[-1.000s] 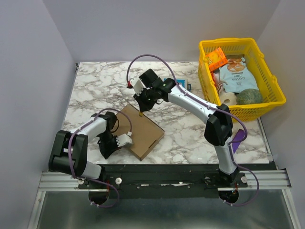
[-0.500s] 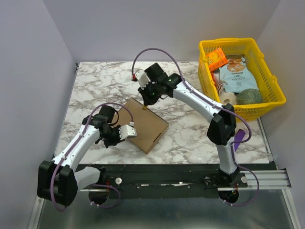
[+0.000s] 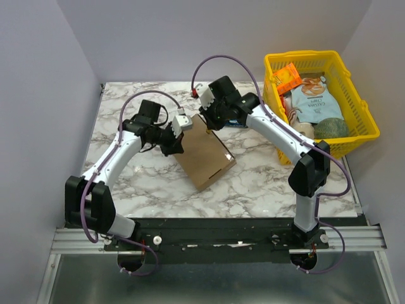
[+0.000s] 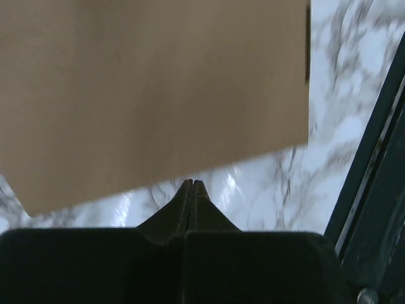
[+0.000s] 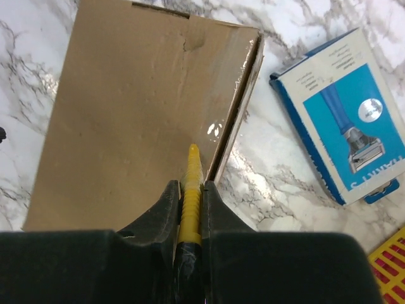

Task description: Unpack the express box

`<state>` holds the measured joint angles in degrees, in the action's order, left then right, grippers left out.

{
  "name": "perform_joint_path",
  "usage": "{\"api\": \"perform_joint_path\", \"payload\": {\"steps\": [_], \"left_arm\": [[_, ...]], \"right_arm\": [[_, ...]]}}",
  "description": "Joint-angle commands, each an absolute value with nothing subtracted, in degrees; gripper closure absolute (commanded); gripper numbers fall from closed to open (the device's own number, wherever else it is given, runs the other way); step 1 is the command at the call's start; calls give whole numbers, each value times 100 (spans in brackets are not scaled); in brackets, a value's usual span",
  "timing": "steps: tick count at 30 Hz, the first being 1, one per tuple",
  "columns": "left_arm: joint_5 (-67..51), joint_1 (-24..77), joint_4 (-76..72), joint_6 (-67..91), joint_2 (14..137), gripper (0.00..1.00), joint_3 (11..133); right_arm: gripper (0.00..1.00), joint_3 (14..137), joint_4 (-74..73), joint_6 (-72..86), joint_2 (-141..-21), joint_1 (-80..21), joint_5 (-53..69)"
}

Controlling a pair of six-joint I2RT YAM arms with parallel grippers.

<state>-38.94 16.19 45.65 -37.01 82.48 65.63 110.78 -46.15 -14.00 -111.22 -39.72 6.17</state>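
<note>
The express box [image 3: 205,153], a flat brown cardboard mailer, lies closed and skewed in the middle of the marble table [image 3: 126,114]. In the right wrist view the express box [image 5: 139,114] fills the left, its side seam running down the picture. My right gripper [image 5: 188,187] is shut on a yellow ribbed tool [image 5: 191,183], whose tip hovers by that seam at the box's far end. My left gripper [image 3: 175,143] is at the box's left edge. From the left wrist, the left gripper [image 4: 192,185] is shut and empty, just off the cardboard [image 4: 152,88].
A small blue box with a white label [image 5: 345,120] lies on the marble right of the mailer, under my right arm. At the far right stands a yellow basket [image 3: 369,123] holding snack packs and rolls. The table's metal front rail [image 3: 215,237] runs along the near edge.
The box has slid away from the near edge and turned. My left arm swung from the near left up to the box's left side. My right gripper moved back and right with the tool.
</note>
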Motion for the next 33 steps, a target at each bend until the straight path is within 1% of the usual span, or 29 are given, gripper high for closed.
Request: {"api": "perform_joint_path", "payload": {"steps": [1, 3, 7, 10, 11, 12, 15, 18, 22, 24, 26, 28, 33], "left_arm": [[-5361, 1784, 3263, -1823, 8769, 100, 7022], [-5432, 1959, 2920, -1539, 9112, 100, 7180], [-5055, 2153, 2831, -1056, 10148, 100, 7549], [-4957, 2171, 2663, -616, 10589, 100, 7673], [-4879, 2171, 2602, -528, 10643, 100, 7682], [-4808, 2162, 2497, -440, 10687, 100, 7664], [-4562, 2171, 2636, -510, 10924, 100, 7778], [-4578, 2153, 2733, -641, 10785, 100, 7779], [-4229, 2074, 2567, -800, 9812, 100, 7314], [-4131, 1935, 2592, -669, 9599, 100, 7059], [-4026, 1872, 2881, -685, 9527, 100, 7057], [-3921, 1811, 3531, -869, 9615, 100, 7163], [-3788, 1714, 4025, -1229, 9580, 100, 7032]], "right_arm": [[100, 10820, -4579, -1398, -11083, -4034, 484], [100, 10662, -4570, -1406, -11074, -4034, 431], [99, 10477, -4562, -1354, -11030, -4034, 317], [100, 10450, -4492, -1196, -10995, -4034, 36], [100, 10468, -4465, -1143, -10978, -4034, -409], [100, 10494, -4439, -1090, -10960, -4034, -561], [100, 10556, -4351, -1020, -10846, -3982, -843], [100, 10477, -4333, -967, -10828, -3832, -905], [100, 10336, -4324, -809, -10872, -3377, -607], [100, 10318, -4324, -817, -10933, -3253, -432], [100, 10345, -4333, -817, -10986, -3121, -274], [100, 10476, -4403, -835, -11126, -2998, 235], [100, 10801, -4491, -853, -11417, -2979, 465]]}}
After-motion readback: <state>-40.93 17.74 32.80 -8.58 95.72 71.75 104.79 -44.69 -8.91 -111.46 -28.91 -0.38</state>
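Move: The express box has its middle about 8 cm ahead of the left hand and 10 cm to its right, some 11 cm below it; the left fingers hover just off its left edge. From the cutter-holding right hand the box's middle is about 5 cm to the left, level fore and aft, some 17 cm below. The razor pack lies about 16 cm ahead of the right hand and 6 cm to its right; the yellow basket stands 40 cm to its right and 14 cm ahead. Over the express box the left hand crosses its left edge, forward and right about 10 cm, rising briefly and then sinking, before easing back left, fingers shut and over the top face. The right hand, still gripping the yellow cutter, dips, then swings right and forward, away from the box towards the razor pack, turning clockwise some 20 degrees. ##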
